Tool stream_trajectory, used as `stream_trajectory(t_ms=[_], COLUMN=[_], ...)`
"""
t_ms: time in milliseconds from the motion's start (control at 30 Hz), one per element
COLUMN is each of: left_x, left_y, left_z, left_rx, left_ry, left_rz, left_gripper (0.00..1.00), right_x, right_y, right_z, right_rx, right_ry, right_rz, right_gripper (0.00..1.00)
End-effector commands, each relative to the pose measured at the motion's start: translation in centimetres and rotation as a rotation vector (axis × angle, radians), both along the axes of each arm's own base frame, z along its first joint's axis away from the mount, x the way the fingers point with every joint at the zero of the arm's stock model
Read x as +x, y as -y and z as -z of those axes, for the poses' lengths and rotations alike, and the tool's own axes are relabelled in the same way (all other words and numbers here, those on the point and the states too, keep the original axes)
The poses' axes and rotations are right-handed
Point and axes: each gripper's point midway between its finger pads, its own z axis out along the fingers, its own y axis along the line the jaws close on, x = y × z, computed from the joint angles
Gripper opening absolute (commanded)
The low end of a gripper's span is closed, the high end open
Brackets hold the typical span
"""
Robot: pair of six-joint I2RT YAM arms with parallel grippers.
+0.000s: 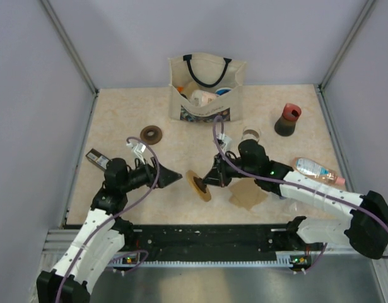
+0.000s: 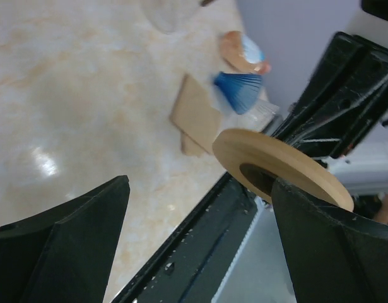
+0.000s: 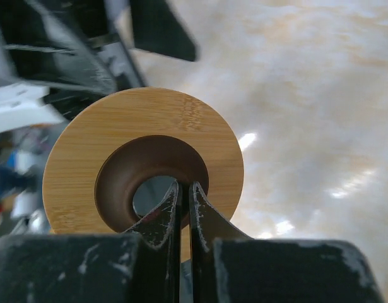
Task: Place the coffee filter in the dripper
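My right gripper (image 3: 184, 186) (image 1: 209, 178) is shut on the inner lip of a tan wooden ring (image 3: 143, 139) (image 1: 199, 185) with a dark funnel centre and holds it on edge above the table. The coffee filter (image 1: 247, 194) (image 2: 197, 117), a flat light-brown paper wedge, lies on the table under the right arm. A blue ribbed cone, the dripper (image 2: 239, 90), lies just beyond the filter in the left wrist view. My left gripper (image 1: 178, 177) (image 2: 200, 183) stands wide open and empty, pointing at the ring (image 2: 276, 167), which hangs just ahead of its right finger.
A cream tote bag (image 1: 206, 88) stands at the back. A brown grinder with a red top (image 1: 287, 120), a glass cup (image 1: 252, 134) and a lying bottle (image 1: 315, 169) sit on the right. A darker ring (image 1: 151, 134) and a small dark packet (image 1: 96, 158) lie on the left.
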Motion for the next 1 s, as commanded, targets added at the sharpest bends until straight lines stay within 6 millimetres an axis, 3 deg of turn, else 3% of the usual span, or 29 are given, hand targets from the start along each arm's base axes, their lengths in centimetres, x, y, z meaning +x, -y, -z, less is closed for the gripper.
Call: stream_trajectory(t_ms=[0, 133, 233, 300, 467, 700, 967], left_x=[-4.1, -6.4, -8.9, -9.5, -8.1, -10.5, -11.8], left_y=[3.0, 3.3, 3.4, 3.5, 4.6, 6.6, 7.0], left_z=[-7.9, -10.0, -11.5, -12.3, -12.4, -12.8, -12.9], left_rx=[-0.215, -0.25, -0.285, -0.297, -0.27, -0.319, -0.376], left_ry=[0.405, 0.665, 0.863, 0.935, 0.896, 0.963, 0.961], left_rz=[0.361, 0.461, 0.563, 0.592, 0.661, 0.882, 0.952], left_gripper=[0.99, 0.99, 0.99, 0.99, 0.98, 0.93, 0.47], right_x=[-4.9, -6.1, -6.8, -6.7, -6.7, -6.5, -6.1], right_y=[0.0, 1.4, 1.4, 1.3, 1.2, 1.0, 0.9], right_z=[-8.1, -10.3, -10.5, -10.3, -10.2, -10.5, -9.4], right_rx=[0.266, 0.356, 0.362, 0.351, 0.321, 0.304, 0.251], right_ry=[-0.016, -0.148, -0.24, -0.271, -0.295, -0.353, -0.384], right_rz=[-0.329, -0.418, -0.49, -0.5, -0.521, -0.529, -0.498], right_gripper=[0.0, 0.0, 0.0, 0.0, 0.0, 0.0, 0.0])
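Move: The wooden ring already hangs in the right fingers, its middle about 2 cm back and 2 cm left of that hand. From the left hand it lies some 8 cm to the right, 4 cm back and about level. On the table roughly 15 cm below, the paper filters lie about 15 cm right and 2 cm ahead of the right hand, and the blue cone 27 cm right and 3 cm ahead of it. The left fingers come astride the wooden ring's rim and close to about half open, though whether they touch it can't be made out. To get there the left hand goes up about 11 cm, back and to the right, swinging clockwise and tipping its fingers up. The right hand keeps its pinch on the brown collar, bringing the ring up and back and turning it some 30 degrees counter-clockwise. ##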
